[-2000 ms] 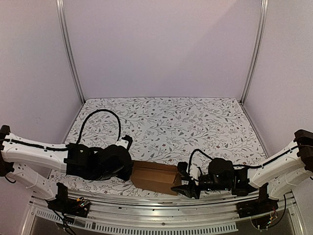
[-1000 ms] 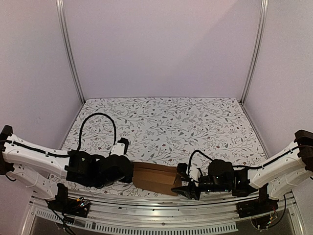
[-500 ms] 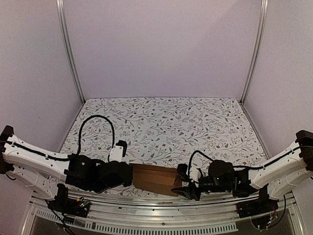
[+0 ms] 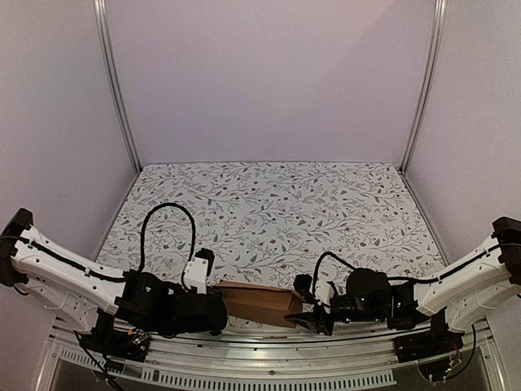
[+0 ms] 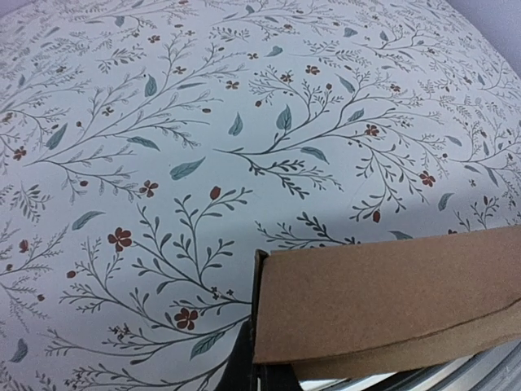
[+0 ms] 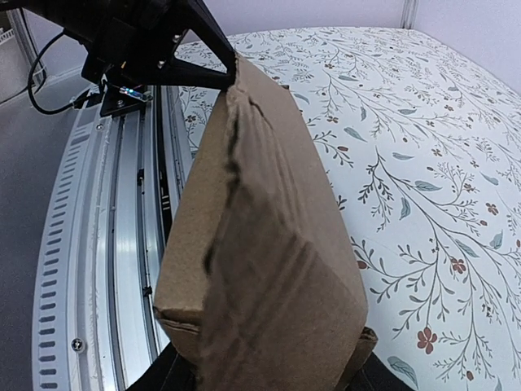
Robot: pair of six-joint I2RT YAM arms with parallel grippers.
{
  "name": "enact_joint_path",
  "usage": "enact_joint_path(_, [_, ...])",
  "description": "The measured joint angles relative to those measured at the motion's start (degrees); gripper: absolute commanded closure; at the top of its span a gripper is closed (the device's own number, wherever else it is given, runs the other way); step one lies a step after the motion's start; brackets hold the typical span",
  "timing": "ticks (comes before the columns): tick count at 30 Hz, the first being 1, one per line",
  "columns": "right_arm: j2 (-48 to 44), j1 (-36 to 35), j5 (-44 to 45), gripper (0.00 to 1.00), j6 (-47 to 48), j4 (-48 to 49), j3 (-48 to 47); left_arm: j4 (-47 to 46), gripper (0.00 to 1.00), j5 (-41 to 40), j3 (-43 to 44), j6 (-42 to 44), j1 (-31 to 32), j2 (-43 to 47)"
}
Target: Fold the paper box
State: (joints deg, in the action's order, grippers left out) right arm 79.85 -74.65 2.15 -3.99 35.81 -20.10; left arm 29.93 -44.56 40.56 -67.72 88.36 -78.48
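The paper box (image 4: 259, 302) is a small oblong of plain brown cardboard lying near the table's front edge between both arms. My right gripper (image 4: 304, 316) grips its right end. In the right wrist view the box (image 6: 269, 244) fills the middle, with a dark finger (image 6: 167, 371) on each side of it. My left gripper (image 4: 221, 309) is shut, and its pointed tips (image 6: 230, 75) touch the box's left end. In the left wrist view the shut gripper (image 5: 262, 373) sits at the left end of the box (image 5: 391, 301), beside a thin flap edge.
A floral cloth (image 4: 277, 204) covers the table. A slotted aluminium rail (image 4: 269, 349) runs along the near edge, just beside the box (image 6: 106, 244). Metal posts (image 4: 114, 90) and pale walls enclose the back and sides. The left arm's black cable (image 4: 167, 213) loops over the cloth.
The left arm has swung toward the near edge and lowered, its shut tips staying at the box's left end. The box looks flatter from above. The right arm has barely moved.
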Motion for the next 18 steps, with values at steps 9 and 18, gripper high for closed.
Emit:
enact_joint_path(9, [0.0, -0.46, 0.31, 0.58, -0.02, -0.59, -0.55, 2.12, 1.0, -0.31, 0.74, -1.75, 0.68, 0.57])
enact_joint_path(18, [-0.31, 0.0, 5.44, 0.11, -0.44, -2.29, -2.47, 6.36, 1.0, 3.3, 5.68, -1.86, 0.63, -1.4])
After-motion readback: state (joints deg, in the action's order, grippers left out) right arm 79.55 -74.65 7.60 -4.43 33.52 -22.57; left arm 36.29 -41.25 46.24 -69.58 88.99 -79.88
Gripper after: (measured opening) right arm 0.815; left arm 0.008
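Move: At its left top corner the box is already pinched in the left hand's shut fingers; its middle lies about 10 cm to that hand's right, 1 cm back and 3 cm below, and the rail along the table edge some 5 cm straight back, 8 cm lower. The right hand's half-open fingers already grip the box's right end, so the box's middle is roughly 9 cm to its left, 1 cm ahead and 3 cm below. Keeping its pinch on the corner, the left hand draws the box about 1 cm each to the right, back and up, turning only slightly. The right hand nearly holds its place, then opens its fingers wide, lets go of the box's right end and shifts some 1.5 cm forward and 1 cm up, the front finger coming clear of the cardboard. ##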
